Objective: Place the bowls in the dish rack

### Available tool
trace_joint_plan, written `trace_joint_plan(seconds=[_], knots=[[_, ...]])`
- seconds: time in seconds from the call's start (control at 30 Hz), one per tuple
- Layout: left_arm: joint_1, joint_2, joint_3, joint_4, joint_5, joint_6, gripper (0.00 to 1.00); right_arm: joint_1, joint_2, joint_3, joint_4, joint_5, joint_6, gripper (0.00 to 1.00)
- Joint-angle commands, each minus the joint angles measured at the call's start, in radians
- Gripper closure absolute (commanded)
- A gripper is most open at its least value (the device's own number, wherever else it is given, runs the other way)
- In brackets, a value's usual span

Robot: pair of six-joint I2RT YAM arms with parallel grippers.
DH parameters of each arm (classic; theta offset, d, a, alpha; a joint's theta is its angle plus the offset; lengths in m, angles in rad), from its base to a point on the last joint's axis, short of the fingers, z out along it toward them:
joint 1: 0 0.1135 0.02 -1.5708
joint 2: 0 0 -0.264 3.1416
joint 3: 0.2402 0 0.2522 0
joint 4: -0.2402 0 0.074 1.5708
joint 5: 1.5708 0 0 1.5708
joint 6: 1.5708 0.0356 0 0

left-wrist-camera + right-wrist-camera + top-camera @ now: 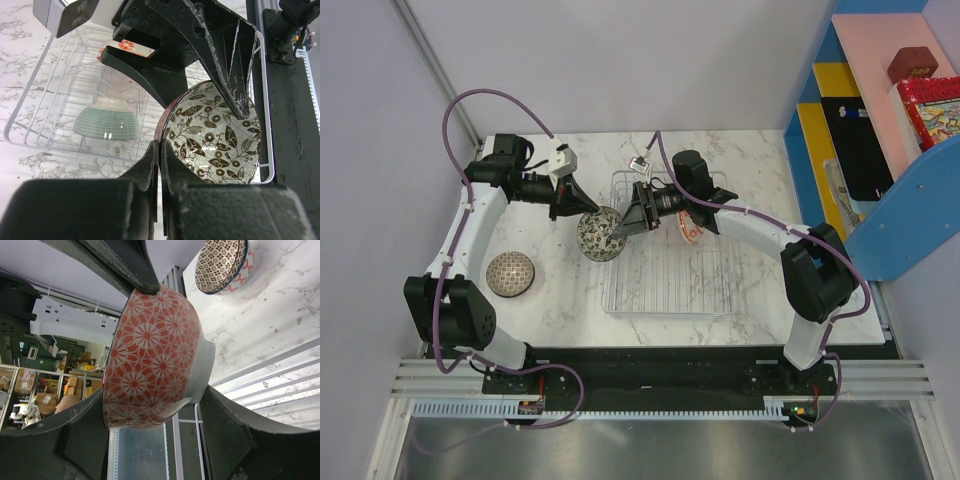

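A bowl, orange-red and white outside and brown-leaf patterned inside, hangs over the left edge of the dish rack. My left gripper is shut on its rim. My right gripper is shut across it, one finger at the mouth and one against the foot. A pale green bowl lies upside down in the rack. Another orange-and-white bowl leans among the tines. A speckled bowl sits on the table at the left.
The rack's wire rim lies just below the held bowl. A blue shelf unit with boxes stands past the table's right edge. Grey walls close off the left and back.
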Motion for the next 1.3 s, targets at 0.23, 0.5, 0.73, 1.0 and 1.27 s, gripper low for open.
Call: trace_joint_plan(seconds=[0.23,0.5,0.73,1.0,1.27], knots=[[-0.005,0.005,0.005,0.025,0.039,-0.029,0.98,0.008,-0.038,0.001,0.086,-0.049,-0.005,1.00],[-0.005,0.009,0.008,0.027,0.062,-0.037,0.98,0.008,-0.046,0.001,0.047,-0.011,-0.040,1.00],[-0.005,0.003,0.007,0.025,0.059,-0.042,0.90,0.008,-0.030,0.013,0.027,0.008,-0.049,1.00],[-0.005,-0.006,-0.009,0.024,0.073,-0.037,0.52,0.008,-0.038,0.016,0.005,0.046,-0.067,1.00],[0.009,-0.038,-0.006,0.025,0.079,-0.065,0.00,0.005,-0.046,0.028,-0.074,0.106,-0.136,1.00]])
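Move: The floral bowl hangs between the hands: its middle is about 5 cm back and 2 cm right of the left hand, 2 cm lower. From the right hand that grips it too, the bowl's middle is some 3 cm left and 2 cm back; the rack's middle is about 12 cm right, 2 cm back and 20 cm below. In the rack, the green bowl stands 8 cm ahead and 6 cm right of the right hand, the red-and-white bowl 3 cm ahead and 16 cm right. Keep the right gripper clamped on the floral bowl, one finger across its open side and the other behind it, and hold the left hand in place while its shut fingers spread wide to let go of the rim. As they open, ease the right hand down about 1.5 cm and forward roughly 1 cm, turning it slightly clockwise. ##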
